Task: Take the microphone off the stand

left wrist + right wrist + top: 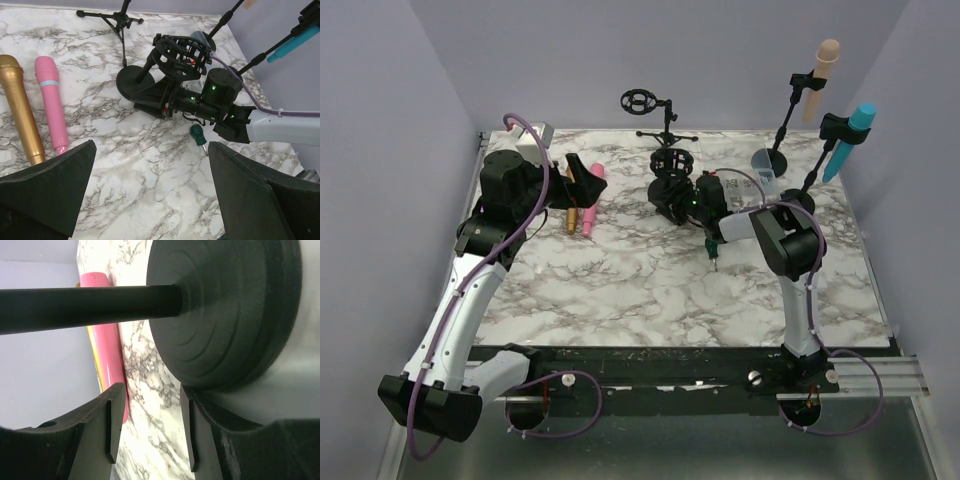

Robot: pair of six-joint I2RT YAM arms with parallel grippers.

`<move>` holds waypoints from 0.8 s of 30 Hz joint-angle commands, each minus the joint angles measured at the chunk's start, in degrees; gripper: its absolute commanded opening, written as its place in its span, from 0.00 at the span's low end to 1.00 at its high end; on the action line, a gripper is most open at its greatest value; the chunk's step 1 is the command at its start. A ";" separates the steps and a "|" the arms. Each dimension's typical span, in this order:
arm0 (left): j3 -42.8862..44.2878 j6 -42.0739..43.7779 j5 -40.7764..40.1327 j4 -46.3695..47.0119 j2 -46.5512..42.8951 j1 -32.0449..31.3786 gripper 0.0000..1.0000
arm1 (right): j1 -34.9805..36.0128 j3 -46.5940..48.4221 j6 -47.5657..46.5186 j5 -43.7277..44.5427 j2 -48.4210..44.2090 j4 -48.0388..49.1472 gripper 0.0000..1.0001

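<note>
A beige microphone [827, 60] and a blue microphone [855, 130] sit clipped in two tall black stands at the back right. My right gripper [150, 405] is open and empty, low beside the round base [225, 315] of a black shock-mount stand [672, 175] at the table's middle back. That stand holds no microphone. My left gripper [151, 147] is open and empty above the marble. A pink microphone [51, 102] and a gold microphone [20, 107] lie on the table to its left.
A green-handled screwdriver [199, 135] lies by the right wrist. An empty tripod stand with a ring mount [642, 102] stands at the back. A white box [535, 135] sits on my left wrist. Purple walls enclose the table.
</note>
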 commanded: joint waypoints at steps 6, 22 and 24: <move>-0.75 -0.31 0.81 1.76 0.23 2.34 0.98 | -1.86 4.19 -7.12 -5.13 4.34 -7.80 0.56; -0.01 0.57 10.71 7.58 7.29 10.83 0.95 | -1.40 -9.19 -33.44 -1.30 -28.48 -43.51 0.83; 0.97 1.46 9.76 6.99 8.45 12.16 0.96 | -1.49 -8.87 -38.86 3.20 -32.55 -47.73 0.89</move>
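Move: The round base of the emptied microphone stand lies about 5 cm straight ahead of the right hand and slightly below it, its near rim at the half-open fingers. The tripod stand stands about 24 cm ahead, straight beyond it. The pink microphone lies about 20 cm to the hand's left and 3 cm ahead; the green screwdriver about 13 cm back and 11 cm right. From the left hand the stand's base lies some 20 cm ahead, 20 cm right and 30 cm below. Fingers already against the stand's base, the right hand pushes it forward a last 2 cm, then comes free and draws back about 11 cm, also veering right and rising as the fingers open wider. Its wrist rolls left side down by some 20 degrees and turns counter-clockwise. Meanwhile the open left hand drifts forward, left and down about 6 cm. ##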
